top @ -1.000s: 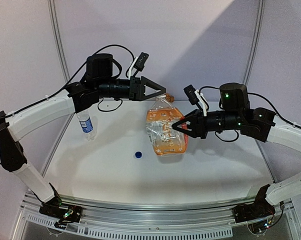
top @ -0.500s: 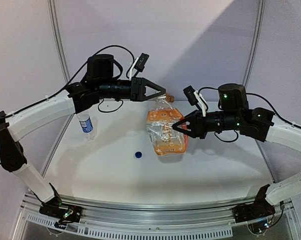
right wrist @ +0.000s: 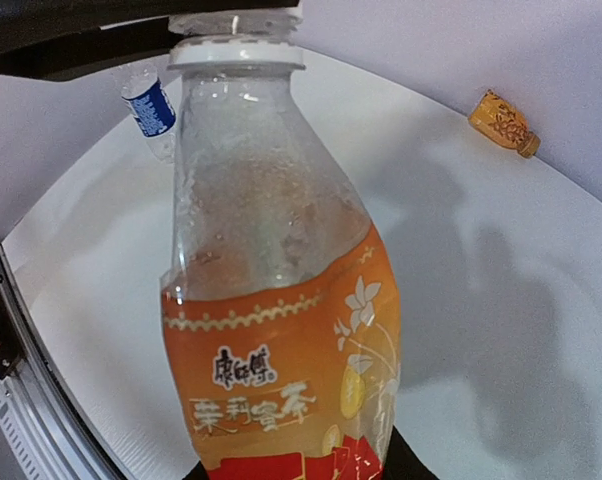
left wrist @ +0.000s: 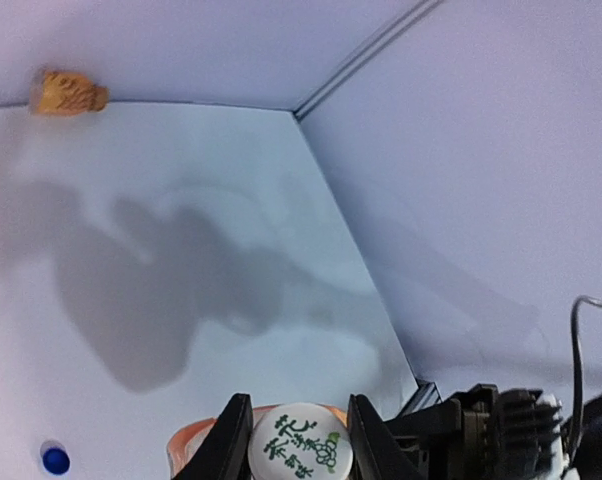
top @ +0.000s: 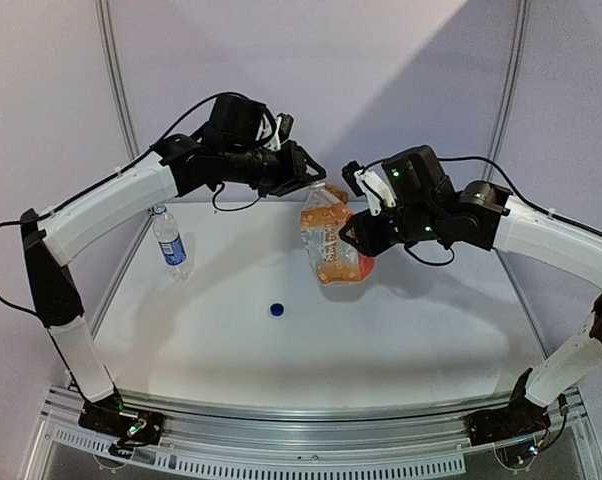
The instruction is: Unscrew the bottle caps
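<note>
The orange bottle (top: 331, 245) hangs tilted above the table, its lower body held in my shut right gripper (top: 354, 238). In the right wrist view the orange bottle (right wrist: 281, 350) fills the frame, clear at the top and orange-labelled below. Its white cap (left wrist: 301, 446), printed with green characters, sits between the black fingers (left wrist: 228, 440) of my left gripper (top: 316, 184), which is shut on it. The white cap (right wrist: 236, 50) shows side-on under the left gripper. The slim water bottle (top: 169, 243) stands at the left. The dark blue cap (top: 277, 309) lies loose on the table.
A small orange bottle (left wrist: 69, 92) lies at the table's back edge, also seen as the small orange bottle (right wrist: 503, 122). The white table (top: 221, 350) is bordered by pale walls and a metal rail at the front.
My left gripper has shut on the white cap and its wrist has turned. Both arms have carried the orange bottle toward the back.
</note>
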You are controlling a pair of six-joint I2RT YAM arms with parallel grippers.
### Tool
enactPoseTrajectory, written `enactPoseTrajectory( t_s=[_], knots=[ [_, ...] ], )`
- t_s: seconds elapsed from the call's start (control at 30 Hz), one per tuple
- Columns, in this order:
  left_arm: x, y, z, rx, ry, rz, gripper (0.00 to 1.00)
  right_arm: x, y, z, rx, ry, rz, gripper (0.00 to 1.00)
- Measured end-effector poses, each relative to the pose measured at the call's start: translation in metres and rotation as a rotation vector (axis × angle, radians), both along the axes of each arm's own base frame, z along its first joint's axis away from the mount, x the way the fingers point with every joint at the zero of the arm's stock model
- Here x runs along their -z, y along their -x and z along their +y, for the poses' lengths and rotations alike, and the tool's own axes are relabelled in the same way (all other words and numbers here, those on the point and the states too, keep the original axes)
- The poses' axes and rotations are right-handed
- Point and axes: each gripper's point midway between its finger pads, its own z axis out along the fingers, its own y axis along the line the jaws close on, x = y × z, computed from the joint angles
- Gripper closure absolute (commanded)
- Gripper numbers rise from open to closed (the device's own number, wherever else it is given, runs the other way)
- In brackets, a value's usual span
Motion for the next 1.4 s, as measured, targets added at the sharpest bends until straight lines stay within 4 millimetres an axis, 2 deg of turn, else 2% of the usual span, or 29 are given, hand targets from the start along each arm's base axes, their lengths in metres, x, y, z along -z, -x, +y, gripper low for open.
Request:
enactPoseTrajectory(
  t_s=[0.1,0.17,0.37,0.5,0.63,0.8,0.9,1.0,1.13,1.27,1.4],
  knots=[
    [0.007,-0.002,0.002,-0.045,-0.022,0.045,0.82,0.005,-0.002,-0.002,0.017,0.033,-0.006,1.0],
    [0.008,-0.001,0.001,-0.053,-0.026,0.051,0.76,0.006,-0.001,-0.002,0.017,0.042,-0.006,1.0],
    [0.007,0.005,-0.002,-0.025,-0.007,0.046,0.39,0.011,0.002,-0.003,0.009,0.027,-0.008,1.0],
    [-0.008,0.016,-0.004,0.015,0.022,0.005,0.25,0.014,0.009,-0.006,0.002,-0.002,-0.004,1.0],
    [-0.036,0.031,0.015,0.03,0.049,-0.081,0.17,0.02,0.017,-0.014,0.004,-0.012,0.005,1.0],
    [-0.063,0.056,0.043,0.098,0.081,-0.204,0.13,0.019,0.029,-0.024,-0.01,-0.034,0.003,1.0],
    [-0.069,0.066,0.049,0.157,0.088,-0.262,0.13,0.014,0.038,-0.027,-0.042,-0.061,-0.009,1.0],
    [-0.061,0.073,0.046,0.214,0.086,-0.285,0.14,0.009,0.048,-0.027,-0.089,-0.092,-0.015,1.0],
    [-0.034,0.078,0.04,0.267,0.071,-0.256,0.15,0.008,0.058,-0.024,-0.144,-0.112,-0.003,1.0],
    [-0.015,0.087,0.035,0.327,0.085,-0.241,0.15,0.015,0.065,-0.022,-0.177,-0.122,0.016,1.0],
    [-0.017,0.097,0.03,0.401,0.11,-0.264,0.15,0.019,0.074,-0.018,-0.223,-0.144,0.038,1.0]
  ],
)
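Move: The white cap is already pinched between the left fingers, at the neck of the orange-label bottle, whose middle is about 5 cm back, 3 cm right and 8 cm below. The clear table for the drop lies some 33 cm below. From the left hand the blue cap lies there, 8 cm back and 11 cm left; the blue-label bottle stands 3 cm ahead, 35 cm left. From the right hand, gripping the orange-label bottle, the white cap is about 6 cm ahead, 6 cm left, 7 cm higher. Open the left gripper wide to let go of the white cap while drawing it back, up and left off the bottle neck, rising about 7 cm; then let it sink some 5 cm as it goes on back, turning clockwise and tipping its fingers up a little. Keep the right gripper's hold on the orange-label bottle and bring it back about 7 cm, slightly down and right, turning counter-clockwise. ##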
